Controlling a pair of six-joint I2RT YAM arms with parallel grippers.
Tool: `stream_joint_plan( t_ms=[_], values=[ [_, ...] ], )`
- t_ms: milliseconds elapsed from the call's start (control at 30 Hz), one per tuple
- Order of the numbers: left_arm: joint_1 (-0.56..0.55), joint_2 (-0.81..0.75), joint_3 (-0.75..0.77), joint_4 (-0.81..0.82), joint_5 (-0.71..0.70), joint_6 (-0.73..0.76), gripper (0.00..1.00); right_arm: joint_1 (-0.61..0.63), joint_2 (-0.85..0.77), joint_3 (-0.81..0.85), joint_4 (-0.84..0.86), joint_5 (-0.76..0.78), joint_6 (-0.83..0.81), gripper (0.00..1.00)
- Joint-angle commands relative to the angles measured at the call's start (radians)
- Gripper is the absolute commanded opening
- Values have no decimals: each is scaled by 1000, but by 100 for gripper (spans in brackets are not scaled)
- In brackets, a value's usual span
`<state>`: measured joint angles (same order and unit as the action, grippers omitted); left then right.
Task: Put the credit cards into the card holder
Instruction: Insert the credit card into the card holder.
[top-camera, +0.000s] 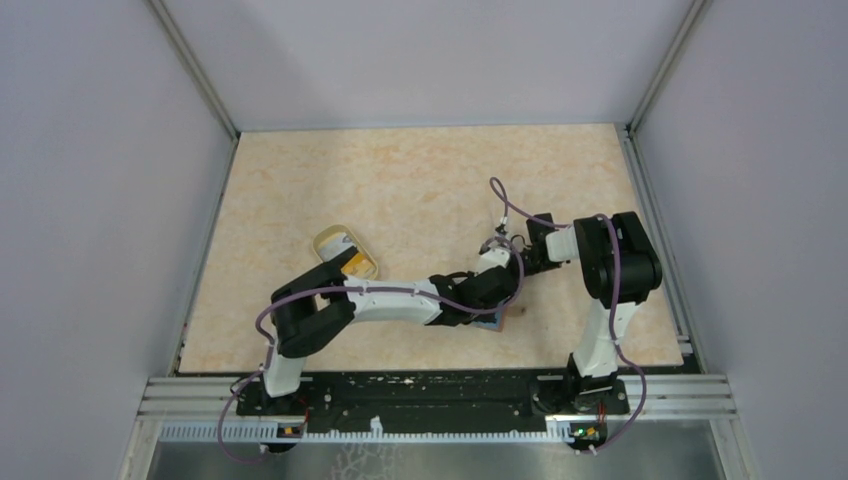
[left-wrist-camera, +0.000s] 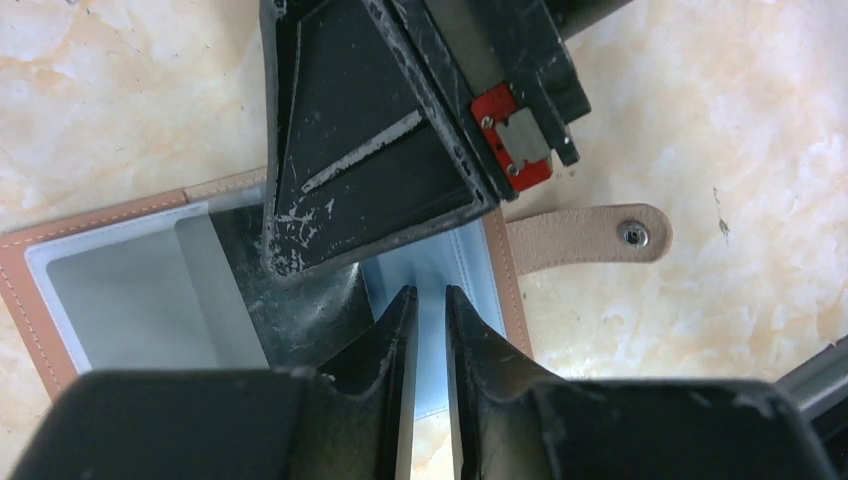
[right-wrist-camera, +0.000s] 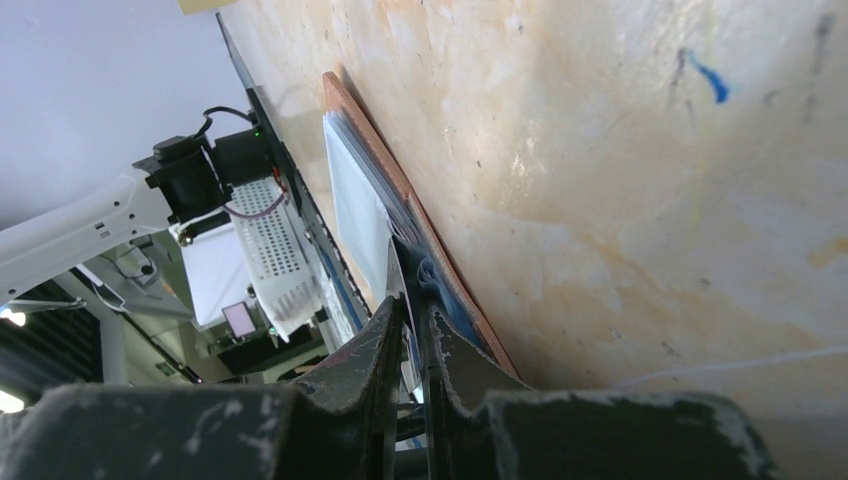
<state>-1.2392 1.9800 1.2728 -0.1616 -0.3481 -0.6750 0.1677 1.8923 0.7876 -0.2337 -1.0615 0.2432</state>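
The card holder (top-camera: 495, 322) lies open on the table, brown-edged with light blue lining (left-wrist-camera: 440, 262). Both arms cover most of it from above. My right gripper (right-wrist-camera: 413, 305) is shut on a thin blue inner leaf of the card holder (right-wrist-camera: 372, 145) at its far edge. Its black housing (left-wrist-camera: 380, 130) hangs over the holder's middle. My left gripper (left-wrist-camera: 431, 300) hovers over the holder's strap side, jaws a narrow slit apart with lining and a strip of table showing between them. A flat white sheet (right-wrist-camera: 352, 205), apparently one of the credit cards, lies on the lining. An orange-yellow card (top-camera: 362, 266) sits in the cup.
A translucent yellowish cup (top-camera: 343, 250) lies on the table left of the arms. The holder's snap strap (left-wrist-camera: 590, 238) sticks out flat onto the table. Grey walls close the table on three sides, and a black rail (top-camera: 430, 385) runs along its near edge.
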Motion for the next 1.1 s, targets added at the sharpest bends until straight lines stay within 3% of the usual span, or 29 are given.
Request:
stream_joint_plan(
  t_ms=[0, 300, 600, 1067],
  values=[
    [-3, 40, 54, -71, -74, 14, 23, 6, 22, 22, 15, 107, -45, 12],
    [-3, 111, 144, -203, -172, -3, 27, 6, 24, 27, 9, 103, -52, 17],
    [-3, 116, 142, -260, -235, -30, 36, 7, 26, 36, -7, 102, -62, 31],
    [-3, 115, 143, -322, -322, -61, 52, 6, 6, 65, -48, 87, -97, 34]
  ],
)
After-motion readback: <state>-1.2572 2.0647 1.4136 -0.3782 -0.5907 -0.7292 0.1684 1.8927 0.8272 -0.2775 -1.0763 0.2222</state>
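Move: The black card, half in its pocket on the holder's right page, lies about 3 cm left and 1 cm ahead of the left hand, 1 cm below. That pocket is straight under the left fingertips, the card holder's left page about 7 cm left and 3 cm ahead, its snap strap 4 cm right and 1 cm back. From the right hand, the card lies about 2 cm back, 1 cm left and 1 cm below. The right fingers, still pinching the pocket's loose edge beside the card, part and let it go, rising about 1 cm. Low over the pocket, the left hand slips about 2 cm forward beneath the right gripper, then 2 cm left towards the card, turning some 15 degrees as its fingers spread from nearly shut to half open. ##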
